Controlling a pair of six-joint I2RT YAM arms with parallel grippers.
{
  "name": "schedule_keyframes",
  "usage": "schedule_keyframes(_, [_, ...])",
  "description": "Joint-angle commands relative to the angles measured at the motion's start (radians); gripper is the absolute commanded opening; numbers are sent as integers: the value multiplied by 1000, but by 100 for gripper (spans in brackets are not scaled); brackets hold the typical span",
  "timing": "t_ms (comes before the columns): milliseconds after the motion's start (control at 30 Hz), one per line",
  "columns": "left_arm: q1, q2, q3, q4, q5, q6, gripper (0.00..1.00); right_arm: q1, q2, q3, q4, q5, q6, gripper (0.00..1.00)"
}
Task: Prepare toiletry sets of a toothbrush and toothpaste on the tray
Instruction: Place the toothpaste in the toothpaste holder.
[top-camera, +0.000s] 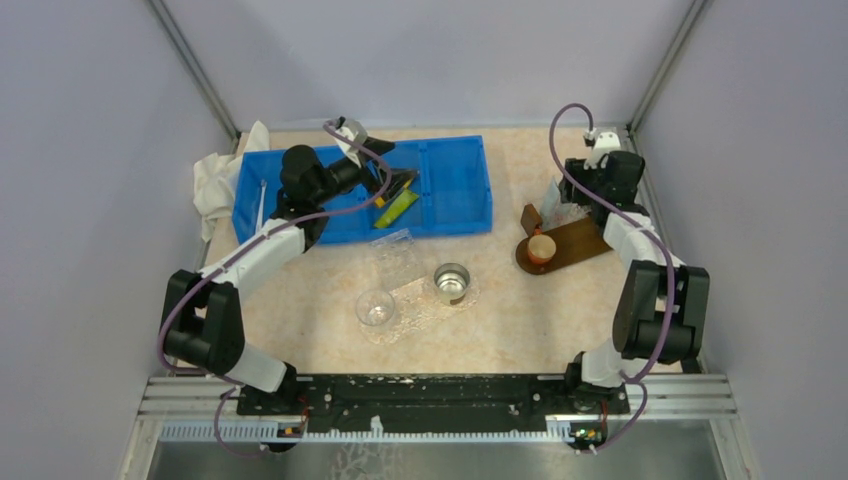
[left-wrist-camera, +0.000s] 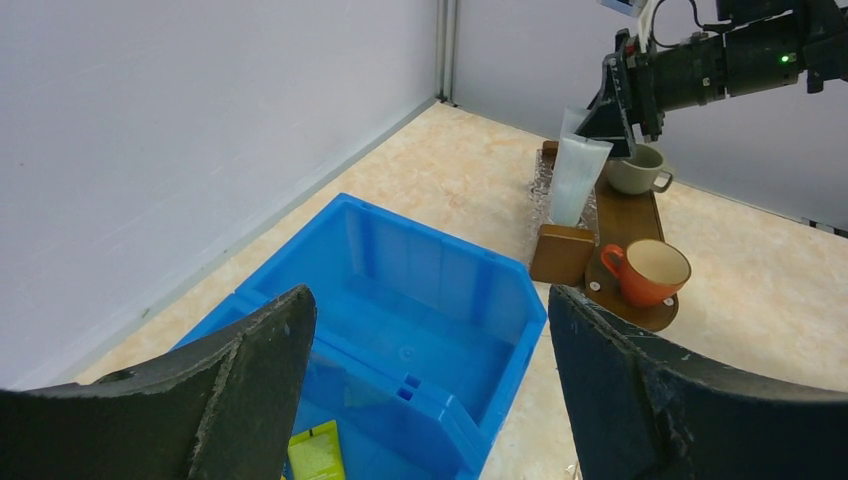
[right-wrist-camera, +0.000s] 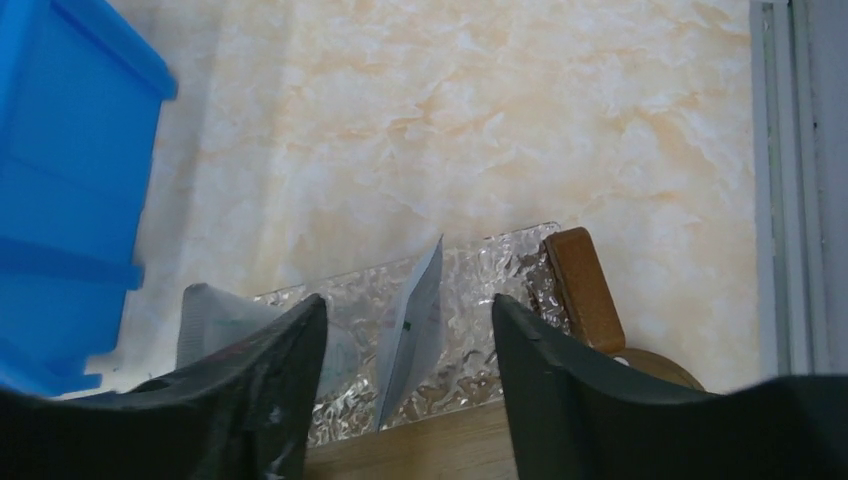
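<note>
A white toothpaste tube (right-wrist-camera: 415, 325) stands tilted in a clear textured glass dish (right-wrist-camera: 480, 290) along the long back side of the wooden tray (top-camera: 575, 240). My right gripper (right-wrist-camera: 408, 300) is open around it, with a gap on each side. A second white tube (right-wrist-camera: 215, 320) lies partly behind the left finger. My left gripper (left-wrist-camera: 430, 295) hangs open over the blue bin (left-wrist-camera: 400, 300), well above a yellow-green toothpaste tube (top-camera: 397, 208). A white toothbrush (top-camera: 261, 203) lies in the bin's left compartment.
An orange cup (left-wrist-camera: 650, 272), a grey mug (left-wrist-camera: 637, 170) and a brown block (left-wrist-camera: 562, 254) sit on the tray. A clear glass (top-camera: 375, 308) and a metal cup (top-camera: 452, 283) stand mid-table on crinkled clear plastic. A white cloth (top-camera: 215, 180) lies left of the bin.
</note>
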Motion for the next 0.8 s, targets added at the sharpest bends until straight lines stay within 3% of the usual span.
schedule_keyframes(0, [12, -9, -9, 31, 17, -10, 91, -6, -111, 56, -20, -32, -45, 65])
schedule_keyframes(167, [17, -11, -12, 40, 13, -18, 91, -19, -264, 49, -103, -107, -83, 81])
schedule_keyframes(567, [31, -22, -32, 81, 4, -53, 92, -31, -439, 118, -383, -585, -99, 80])
schedule_keyframes(767, [37, -20, -31, 83, 29, -68, 89, -31, -495, 20, -358, -785, -129, 80])
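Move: Between the right hand's half-open fingertips stands the toothpaste just set in the clear holder, its middle about 5 cm below them. The first toothpaste tube stands about 5 cm to the left of it, level with it; the orange cup sits some 10 cm back, 7 cm left and 9 cm below the hand, the grey-green cup about 5 cm back and 9 cm right. From the left hand, the placed toothpaste lies roughly 38 cm right, 3 cm ahead and 20 cm below. Backing off the toothpaste it has already let go of, the right hand spreads its fingers wider and climbs clear of the holder, about 14 cm up and 11 cm back in all. Once well up, it swings left as well, some 10 cm, over the orange cup's side, turning about 30 degrees counter-clockwise and tipping its fingers slightly upward. ##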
